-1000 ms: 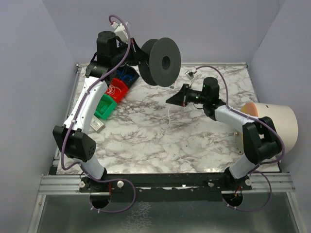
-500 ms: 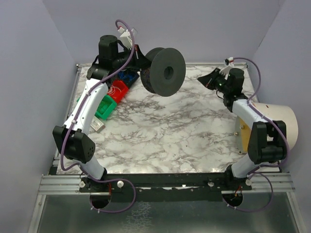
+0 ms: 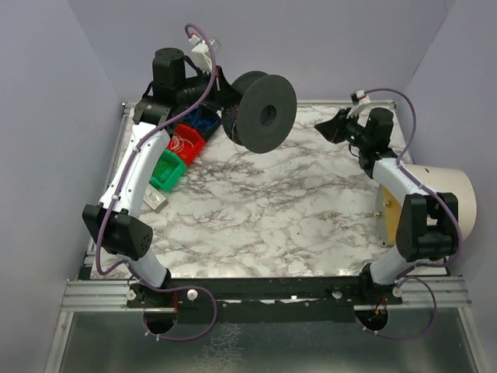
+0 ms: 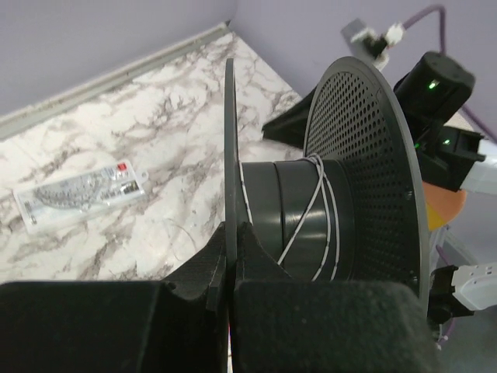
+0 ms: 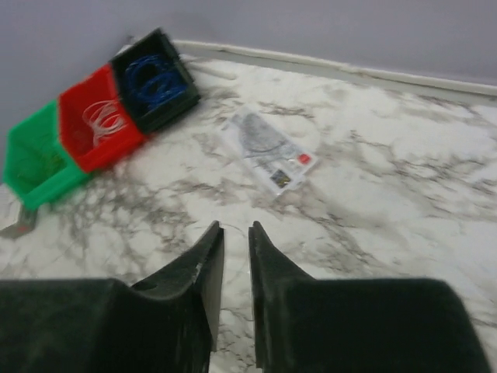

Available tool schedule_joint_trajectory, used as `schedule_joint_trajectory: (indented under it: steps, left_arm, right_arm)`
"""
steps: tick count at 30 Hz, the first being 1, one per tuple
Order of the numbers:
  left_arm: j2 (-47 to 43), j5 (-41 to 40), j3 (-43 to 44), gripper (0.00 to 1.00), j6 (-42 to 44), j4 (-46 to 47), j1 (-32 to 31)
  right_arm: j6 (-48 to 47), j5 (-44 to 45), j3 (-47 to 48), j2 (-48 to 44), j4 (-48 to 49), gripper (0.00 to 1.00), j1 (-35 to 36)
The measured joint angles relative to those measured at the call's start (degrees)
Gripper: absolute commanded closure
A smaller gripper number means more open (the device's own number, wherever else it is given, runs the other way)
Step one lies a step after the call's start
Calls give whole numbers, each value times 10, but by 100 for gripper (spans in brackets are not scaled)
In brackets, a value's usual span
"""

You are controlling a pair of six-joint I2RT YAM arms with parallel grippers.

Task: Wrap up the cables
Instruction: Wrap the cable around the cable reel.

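Note:
A big black two-flanged spool [image 3: 264,113] hangs above the back of the marble table [image 3: 256,217]. My left gripper [image 3: 227,109] is shut on the edge of its far flange. In the left wrist view the flange passes straight between my left gripper's [image 4: 231,233] jaws, and the cables [image 4: 314,202] show as a thin pale strand crossing the spool's [image 4: 365,155] core in a few turns. My right gripper [image 3: 332,126] hovers at the back right, beside the spool. In its own view my right gripper [image 5: 233,229] stands open by a narrow gap, with nothing between the fingers.
Red [image 3: 186,144], green [image 3: 167,171] and dark blue-filled [image 3: 203,120] bins sit at the back left. A flat plastic packet [image 5: 268,151] lies on the marble near the back. A big beige cylinder [image 3: 439,194] stands at the right edge, and purple walls close in on three sides.
My right arm has swung from the table's middle to the back right and its jaws have parted a little. The spool has shifted slightly right and turned in my left gripper.

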Motion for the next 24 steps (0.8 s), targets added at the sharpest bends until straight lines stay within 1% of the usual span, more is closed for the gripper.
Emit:
schedule_joint_trajectory:
  steps: [2,4,5,7,11,12,16,17,18,24]
  left_arm:
    - [9,7,38,100,4,-4,0]
    - [13,15,73,100,6,-5,0]
    - [13,21,86,100,6,-4,0]
    - [14,37,115,100,3,4,0]
    - [14,72,131,100,-19,40,0]
    - [14,86,130,100,-33,54,0]
    - [14,113,113,100,-70,89,-1]
    - [14,119,107,100,-79,96,-1]
    - [14,124,99,100,-90,106,-2]
    - [14,142,68,100,-129,143,-4]
  right_arm:
    - [-34,-73,-12,5,22,50,0]
    - [-75,-147,-15,18,28,39,0]
    - [-97,-184,-16,26,28,36,0]
    - [-136,-245,-23,40,31,33,1]
    - [-194,-335,-36,57,32,26,8]
    - [-209,-348,-36,58,32,24,11]
    - [-269,-384,-46,54,49,21,39]
    - [-283,-391,-50,52,52,18,49]
    - [-295,-396,-52,52,56,17,57]
    - [-350,-452,-52,52,64,17,94]
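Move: The left fingers pinch the left flange of the cable reel, whose middle lies about 10 cm to that hand's right, level fore and aft and 3 cm lower. From the right hand, the loose cable hanging off the reel is some 23 cm left, 10 cm back and 3 cm lower. The reel's middle is about 21 cm left of that hand, 8 cm back and 13 cm higher; the clear packet lies roughly 20 cm ahead, 17 cm left and 20 cm below. Still pinching the flange, the left hand hoists the reel about 9 cm, easing it back and a little right while turning it clockwise. The empty right hand swings back and left, about 12 cm each way, towards the loose cable under the reel, dipping slightly; it turns nearly 60 degrees counter-clockwise to point left, and its fingers open wide. ##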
